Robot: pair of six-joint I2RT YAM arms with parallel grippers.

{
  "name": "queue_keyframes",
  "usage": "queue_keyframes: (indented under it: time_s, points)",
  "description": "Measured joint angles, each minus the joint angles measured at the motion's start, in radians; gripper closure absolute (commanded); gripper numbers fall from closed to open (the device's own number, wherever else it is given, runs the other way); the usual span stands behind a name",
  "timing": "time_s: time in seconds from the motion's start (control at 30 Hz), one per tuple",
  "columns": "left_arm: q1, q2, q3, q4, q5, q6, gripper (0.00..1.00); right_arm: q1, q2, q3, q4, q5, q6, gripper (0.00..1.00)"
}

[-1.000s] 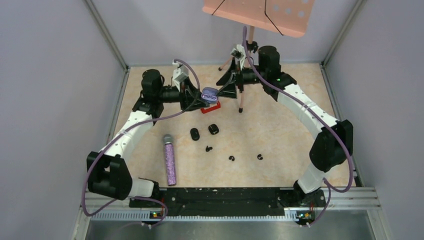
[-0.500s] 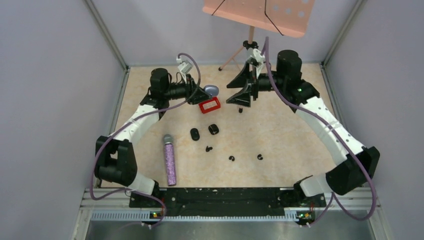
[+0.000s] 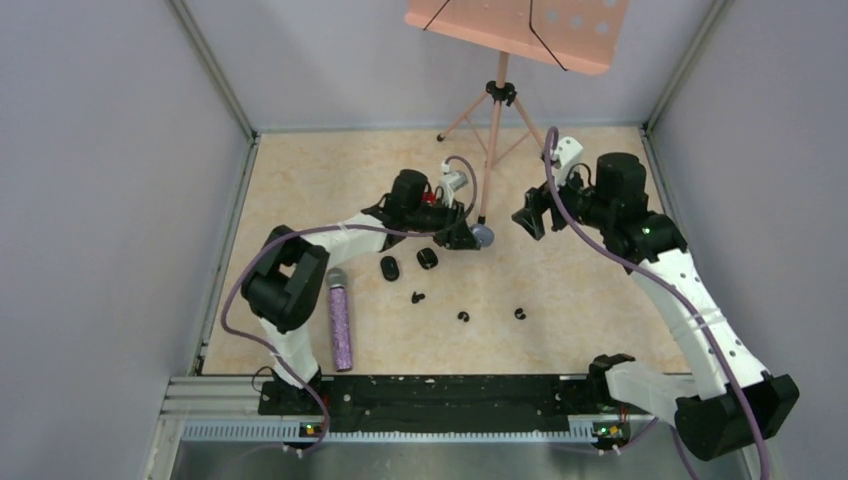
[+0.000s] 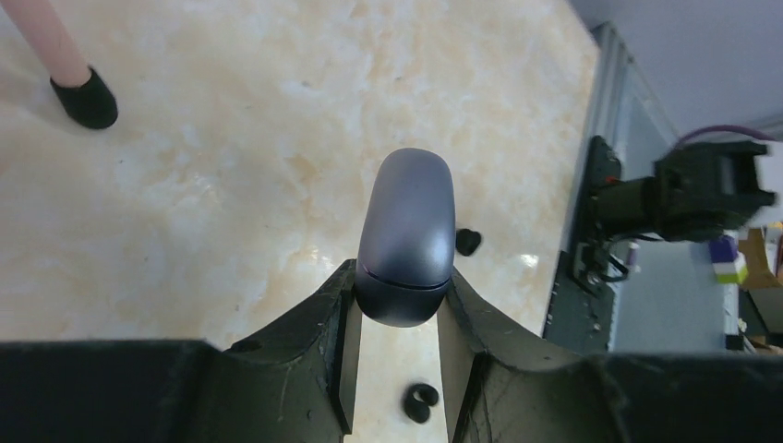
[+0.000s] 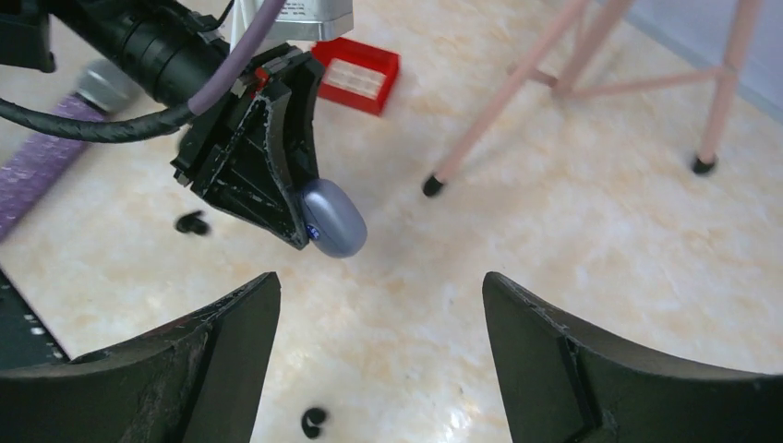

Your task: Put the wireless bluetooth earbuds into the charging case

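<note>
A grey-purple oval charging case (image 4: 406, 221), lid closed, sticks out from between the fingers of my left gripper (image 4: 399, 277), which is shut on its lower end. From above, the case (image 3: 483, 236) hangs over the middle of the table at the tip of the left gripper (image 3: 470, 235). My right gripper (image 3: 528, 214) stands just right of it, open and empty. In the right wrist view the case (image 5: 332, 231) lies ahead of the wide open right gripper (image 5: 380, 281). Three black earbuds (image 3: 417, 297) (image 3: 463, 317) (image 3: 519, 314) lie on the table nearer the bases.
Two black oval cases (image 3: 390, 268) (image 3: 428, 258) sit left of centre. A glittery purple microphone (image 3: 341, 322) lies at the near left. A red box (image 5: 358, 74) sits behind the left gripper. A pink music stand's tripod (image 3: 495, 130) stands at the back.
The left arm has swung from the back left toward the table's middle, carrying the case. The right arm has drawn back to the right, and its jaws have opened wider.
</note>
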Motion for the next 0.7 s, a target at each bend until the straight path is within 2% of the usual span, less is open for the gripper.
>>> queue_keyframes:
  time_s: [0.27, 0.33, 0.47, 0.67, 0.7]
  points:
    - [-0.086, 0.193, 0.121, -0.099, -0.236, -0.013, 0.98, 0.0, -0.051, -0.074, -0.085, 0.237, -0.051, 0.19]
    - [-0.096, 0.209, 0.137, -0.118, -0.283, -0.016, 0.9, 0.0, -0.051, -0.095, -0.099, 0.263, -0.06, 0.18]
    - [-0.11, 0.233, 0.162, -0.143, -0.356, -0.014, 0.84, 0.0, -0.051, -0.125, -0.101, 0.288, -0.069, 0.18]
    - [-0.121, 0.238, 0.166, -0.172, -0.401, 0.016, 0.83, 0.0, -0.041, -0.15, -0.109, 0.294, -0.077, 0.18]
    - [-0.122, 0.238, 0.167, -0.175, -0.408, 0.023, 0.77, 0.0, -0.036, -0.15, -0.108, 0.294, -0.078, 0.18]
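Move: The left gripper already holds the closed charging case. Below it is bare table; the spot to bring the case to lies about 4 cm ahead, 4 cm right and 15 cm below. The tripod foot stands some 12 cm ahead and 2 cm right, the oval black case about 3 cm ahead and 10 cm left, and a dark earbud pair 11 cm back and 3 cm left. From the right hand, that spot is about 4 cm ahead, 5 cm left and 28 cm down. Bring the left gripper down about 10 cm towards the bare table short of the tripod foot, fast at first then easing off, edging 3 cm forward and slightly right, fingers tipping some 20 degrees steeper; keep the grip on the charging case. Draw the open, empty right gripper down and to its right, away from the case, fingers tipping lower. ##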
